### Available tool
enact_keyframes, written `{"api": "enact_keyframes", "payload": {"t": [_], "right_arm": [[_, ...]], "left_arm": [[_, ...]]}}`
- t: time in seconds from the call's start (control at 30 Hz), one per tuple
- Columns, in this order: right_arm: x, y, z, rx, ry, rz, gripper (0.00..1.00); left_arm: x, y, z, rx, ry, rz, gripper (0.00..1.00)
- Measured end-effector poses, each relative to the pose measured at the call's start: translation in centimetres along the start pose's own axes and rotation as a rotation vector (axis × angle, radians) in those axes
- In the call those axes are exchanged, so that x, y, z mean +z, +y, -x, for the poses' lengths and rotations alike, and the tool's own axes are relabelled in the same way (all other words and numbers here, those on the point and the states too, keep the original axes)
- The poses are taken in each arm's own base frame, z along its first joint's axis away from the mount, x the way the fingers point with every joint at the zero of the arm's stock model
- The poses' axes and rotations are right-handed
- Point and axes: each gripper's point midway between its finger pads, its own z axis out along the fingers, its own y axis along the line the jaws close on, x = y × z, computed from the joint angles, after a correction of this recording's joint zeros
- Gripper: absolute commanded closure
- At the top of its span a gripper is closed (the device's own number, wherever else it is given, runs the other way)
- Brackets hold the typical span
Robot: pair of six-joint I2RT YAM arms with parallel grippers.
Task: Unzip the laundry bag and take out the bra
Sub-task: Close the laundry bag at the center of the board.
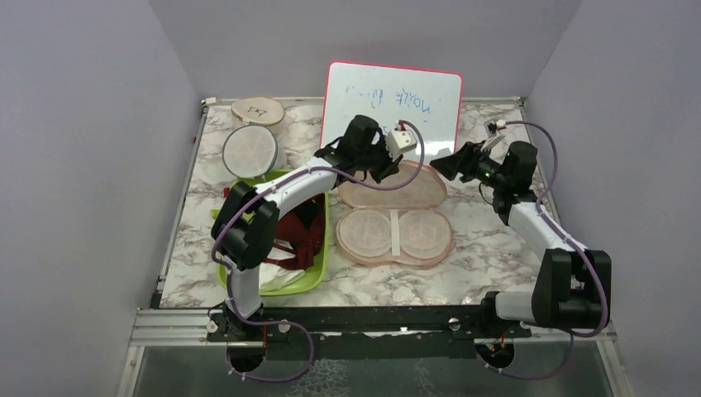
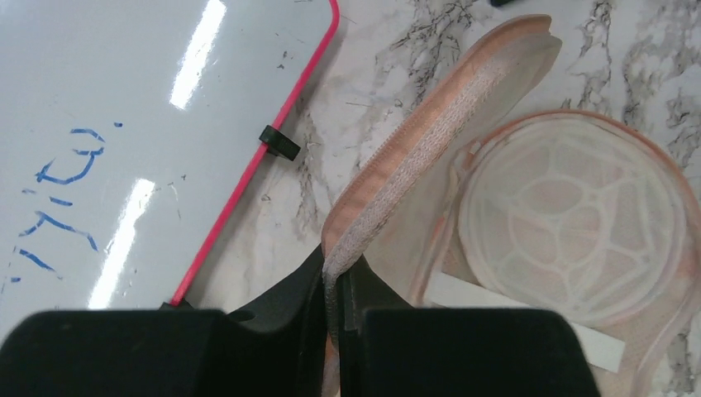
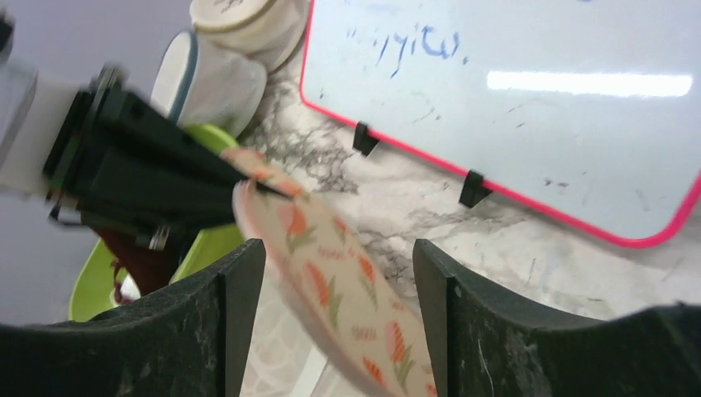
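The laundry bag (image 1: 395,236) lies unzipped and spread in two peach halves at the table's middle. Its far flap (image 2: 430,141) is raised on edge. My left gripper (image 2: 339,275) is shut on that flap's rim, near the whiteboard. In the right wrist view the flap's leaf-printed outer face (image 3: 331,281) slants between the fingers of my right gripper (image 3: 337,252), which stands open and apart from it. From above, the right gripper (image 1: 440,165) hovers just right of the flap. The maroon bra (image 1: 298,236) lies in the green tub (image 1: 318,273), left of the bag.
A pink-framed whiteboard (image 1: 393,99) stands at the back centre. A round white mesh disc (image 1: 250,150) and a tan disc (image 1: 258,110) sit at the back left. White cloth (image 1: 281,281) lies in the tub's near end. Grey walls enclose three sides.
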Motion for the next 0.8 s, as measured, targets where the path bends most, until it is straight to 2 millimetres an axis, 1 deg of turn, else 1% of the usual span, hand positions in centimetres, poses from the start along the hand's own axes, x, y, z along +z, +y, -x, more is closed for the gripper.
{"api": "enact_keyframes", "payload": {"t": [0.1, 0.2, 0.27, 0.4, 0.53, 0.6, 0.8], "right_arm": [[-0.4, 0.1, 2.1, 0.0, -0.02, -0.069, 0.33], [-1.2, 0.7, 3.1, 0.006, -0.021, -0.112, 0.33], [-1.9, 1.2, 3.5, 0.007, -0.017, -0.131, 0.33], [-3.1, 2.9, 4.9, -0.018, -0.028, -0.147, 0.33], [-3.8, 4.2, 6.2, -0.05, -0.043, -0.139, 0.33], [-3.9, 4.2, 6.1, -0.053, -0.037, -0.142, 0.33], [-4.2, 3.7, 4.4, -0.027, 0.025, -0.16, 0.33]], "left_arm": [[-0.7, -2.0, 0.8, -0.014, 0.005, 0.063, 1.0], [-1.3, -4.2, 1.6, -0.013, 0.001, 0.102, 1.0], [-1.5, -6.2, 1.7, -0.015, -0.001, 0.11, 1.0], [-1.8, -10.7, 0.2, -0.061, 0.025, 0.064, 0.97], [-2.1, -13.4, -1.8, -0.101, 0.058, 0.04, 0.89], [-2.4, -14.4, -2.7, -0.122, 0.072, 0.028, 0.83], [-3.0, -16.7, -4.8, -0.207, 0.109, 0.002, 0.63]]}}
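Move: The left hand already grips the upper rim of the laundry bag's raised lid. The bag's bottom half, where the lid is to be laid, lies about 11 cm back, 5 cm to its right and 12 cm below. The whiteboard stands some 23 cm ahead and 3 cm to the right, the green tray about 31 cm left and 10 cm back, both about 10 cm lower. From the open right hand, the bag's bottom half is roughly 11 cm back, 9 cm left and 14 cm down. Still pinching the lid's rim, the left hand carries it back over the bottom half, about 17 cm towards the robot, in a low arc that first rises a couple of centimetres, then sinks well below its start. On the way down the fingers part to about a quarter open and the hand tips slightly. Meanwhile the right hand, already open, backs off from the lid, rising about 8 cm before sinking a little and easing back. ##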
